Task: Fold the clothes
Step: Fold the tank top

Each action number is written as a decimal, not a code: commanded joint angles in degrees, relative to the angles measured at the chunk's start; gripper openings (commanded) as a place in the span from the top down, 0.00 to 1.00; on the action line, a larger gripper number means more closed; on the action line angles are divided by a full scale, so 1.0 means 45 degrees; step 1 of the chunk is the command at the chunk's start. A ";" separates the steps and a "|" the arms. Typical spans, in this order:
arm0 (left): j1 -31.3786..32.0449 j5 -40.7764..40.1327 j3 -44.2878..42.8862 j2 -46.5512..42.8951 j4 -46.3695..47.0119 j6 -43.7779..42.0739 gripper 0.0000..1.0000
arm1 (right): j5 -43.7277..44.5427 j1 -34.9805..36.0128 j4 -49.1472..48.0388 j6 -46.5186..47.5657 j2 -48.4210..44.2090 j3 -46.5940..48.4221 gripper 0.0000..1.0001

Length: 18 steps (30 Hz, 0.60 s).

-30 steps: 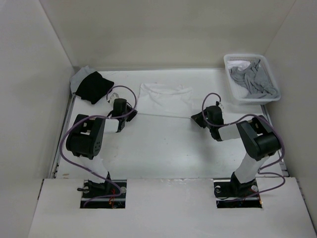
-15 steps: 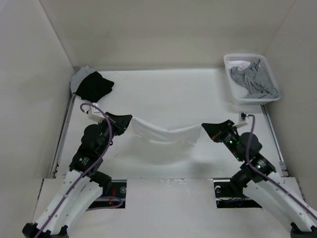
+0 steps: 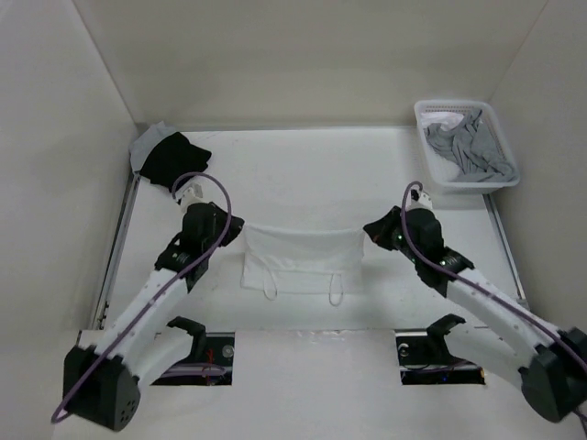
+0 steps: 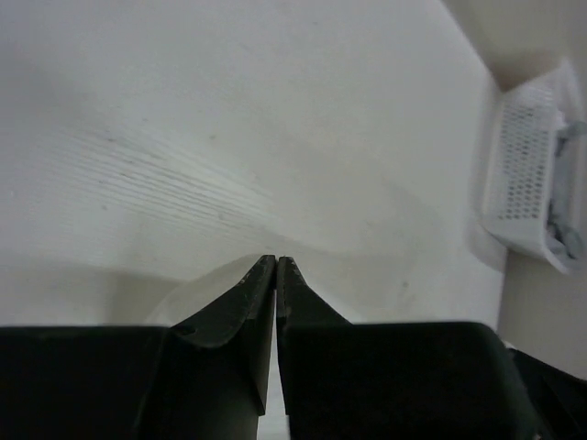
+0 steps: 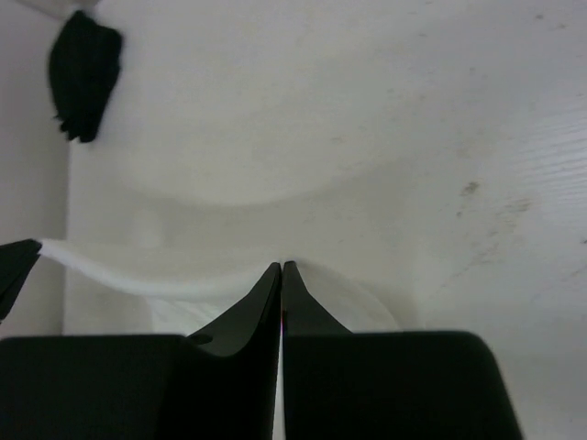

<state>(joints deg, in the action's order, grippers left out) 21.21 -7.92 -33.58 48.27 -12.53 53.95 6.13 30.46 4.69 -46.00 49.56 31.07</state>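
Observation:
The clothes [image 3: 301,258] are one white garment spread as a rectangle in the middle of the table, with two thin string loops [image 3: 271,291] along the near edge. My left gripper [image 3: 240,223] is shut at the garment's far left corner, and my right gripper [image 3: 369,229] is shut at the far right corner. The far edge runs taut between them. In the right wrist view that edge shows as a white band [image 5: 138,275] leading to my shut right gripper [image 5: 282,266]. The left gripper [image 4: 276,260] is also pressed shut in its own view.
A white plastic basket [image 3: 432,137] with grey garments stands at the far right, also in the left wrist view [image 4: 527,174]. A black cloth [image 3: 174,158] lies on a pale cloth in the far left corner. White walls enclose the table on three sides.
Both arms lifted the garment from the far middle and carried it nearer. It went from a flat sheet to a sagging sheet, and now lies flat with the loops at the near edge.

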 commanded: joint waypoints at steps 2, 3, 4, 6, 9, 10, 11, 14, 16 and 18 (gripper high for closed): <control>-0.1499 0.1446 -0.0249 0.3522 0.4127 -0.0193 0.97 | -0.1946 -0.1834 -0.4278 0.0202 0.3430 0.0611 0.97; -0.1675 0.1584 -0.0639 0.4401 0.4597 -0.0212 0.97 | -0.2180 -0.2127 -0.4632 0.0222 0.4310 0.1060 0.97; -0.1793 0.1720 -0.1010 0.5106 0.4892 -0.0212 0.97 | -0.2337 -0.2420 -0.4848 0.0280 0.5034 0.1528 0.97; -0.1950 0.1974 -0.1655 0.5988 0.5303 -0.0174 0.97 | -0.2689 -0.2831 -0.5045 0.0300 0.6033 0.2311 0.97; -0.1815 0.1976 -0.1990 0.6226 0.5442 -0.0192 0.97 | -0.3002 -0.3164 -0.5104 0.0319 0.6486 0.2647 0.97; -0.1775 0.1976 -0.1855 0.6110 0.5442 -0.0212 0.97 | -0.3022 -0.3165 -0.5104 0.0319 0.6409 0.2472 0.97; -0.1775 0.2034 -0.1602 0.5935 0.5461 -0.0212 0.97 | -0.3023 -0.3165 -0.5124 0.0319 0.6254 0.2200 0.97; -0.1755 0.2034 -0.0510 0.4941 0.5364 -0.0193 0.97 | -0.2984 -0.3107 -0.5143 0.0261 0.5454 0.1146 0.97; -0.1755 0.2131 0.0389 0.4082 0.5325 -0.0134 0.97 | -0.2848 -0.3010 -0.5066 0.0280 0.4732 0.0287 0.97; -0.1736 0.2190 0.1366 0.3066 0.5169 0.0041 0.96 | -0.2750 -0.2815 -0.4988 0.0203 0.4126 -0.0533 0.97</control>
<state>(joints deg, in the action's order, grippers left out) 13.21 0.89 -31.90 67.09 9.67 53.82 -6.13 16.91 -15.51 -45.41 71.66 32.64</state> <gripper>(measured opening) 0.033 0.034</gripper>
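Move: Each hand already pinches a hem corner of the tank top. Its middle lies about 15 cm to the right of the left hand, 6 cm back and 8 cm lower; from the right hand it is 15 cm to the left, 6 cm back and 8 cm lower. The straps lie about 13 cm back from both hands, on the table some 15 cm down. The black cloth is roughly 24 cm ahead of the left hand and 23 cm to its left; the basket is some 27 cm ahead of the right hand and 30 cm to its right. Both grippers keep their pinch on the hem corners and swing the tank top forward and down together, about 10 cm out and 8 cm down, fingers dipping some 10 degrees. Still going out they rise again by around 4 cm, then turn back a couple of centimetres towards the bases as the wrists level off. ##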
